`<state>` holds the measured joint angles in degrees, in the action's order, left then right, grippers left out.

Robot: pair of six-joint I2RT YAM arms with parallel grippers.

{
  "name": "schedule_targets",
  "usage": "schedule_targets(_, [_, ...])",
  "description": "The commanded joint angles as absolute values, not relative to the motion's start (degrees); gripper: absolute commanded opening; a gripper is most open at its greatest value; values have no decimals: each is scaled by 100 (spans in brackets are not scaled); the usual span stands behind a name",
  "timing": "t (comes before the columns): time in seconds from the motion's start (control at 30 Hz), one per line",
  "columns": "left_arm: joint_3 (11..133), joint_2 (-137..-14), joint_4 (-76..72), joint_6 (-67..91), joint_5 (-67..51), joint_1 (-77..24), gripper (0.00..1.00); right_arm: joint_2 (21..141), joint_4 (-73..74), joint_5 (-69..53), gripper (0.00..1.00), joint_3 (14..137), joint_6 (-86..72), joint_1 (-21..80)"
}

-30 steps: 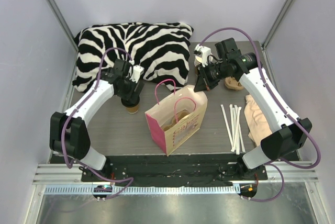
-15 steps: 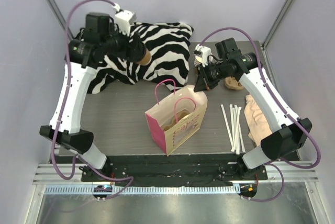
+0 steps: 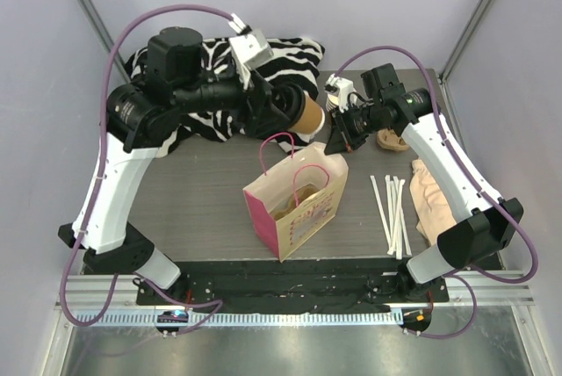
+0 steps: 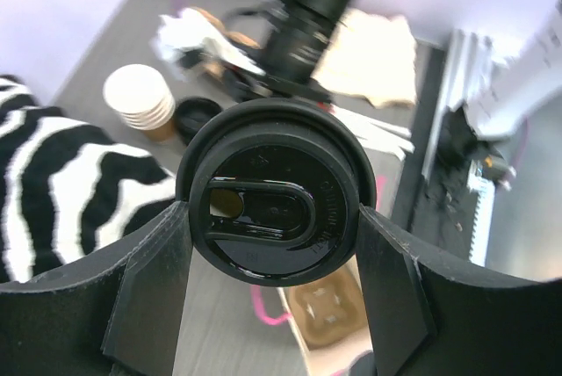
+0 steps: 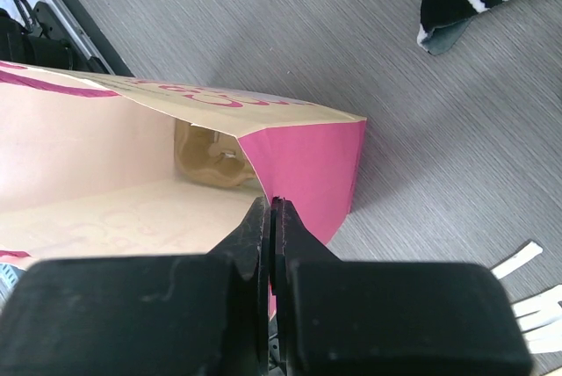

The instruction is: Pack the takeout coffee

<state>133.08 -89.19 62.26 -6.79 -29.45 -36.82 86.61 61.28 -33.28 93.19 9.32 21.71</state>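
Note:
My left gripper is shut on the takeout coffee, a brown paper cup with a black lid. It holds the cup in the air, tilted, just behind the pink paper bag, above the bag's far handle. In the left wrist view the fingers press both sides of the lid. The bag stands open mid-table with a cardboard cup carrier at its bottom. My right gripper is shut on the top edge of the bag's pink side wall.
A zebra-striped pillow lies at the back left. A stack of lidless cups and a loose black lid sit at the back right. White straws and a beige napkin pile lie right of the bag.
My left arm lifted the cup off the table at the left, swung it up over the pillow, then right to the bag. The right arm and bag stayed still.

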Motion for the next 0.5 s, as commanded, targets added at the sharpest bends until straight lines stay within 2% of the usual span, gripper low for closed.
schedule_targets(0.0, [13008,-8745,6626,-1212,-2972,-4200,20,8508,6020,-3428,1,9334,984,2153])
schedule_targets(0.17, [12657,-8842,6864,-1354,-2436,-4500,17,8438,5994,-3471,1,9299,976,2153])
schedule_targets(0.47, [11304,-8666,6294,-1476,-2004,-4684,15,8323,5977,-3559,1,9176,993,2153])
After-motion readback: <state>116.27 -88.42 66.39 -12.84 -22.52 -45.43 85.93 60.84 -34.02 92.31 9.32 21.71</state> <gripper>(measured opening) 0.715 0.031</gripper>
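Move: The left hand holds the lidded coffee cup well above the bag, whose open mouth lies about 22 cm below, some 4 cm to its right and roughly level fore and aft. The cup tray sits inside the bag, about 40 cm below the hand, 4 cm right and 1 cm back. The paper cup stack is about 23 cm ahead, 12 cm right. From the right hand at the bag's rim, the mouth's middle is about 9 cm left, 5 cm back and 2 cm lower. Down towards the bag's mouth by some 12 cm, the left hand carries the coffee cup, first easing back about 3 cm and a little right, then drifting slightly forward as the descent quickens. Its right-pointing fingers tip downward some 20 degrees, bringing the cup's base lower, and keep their hold at the lid. The right hand stays put, shut on the bag's edge. ##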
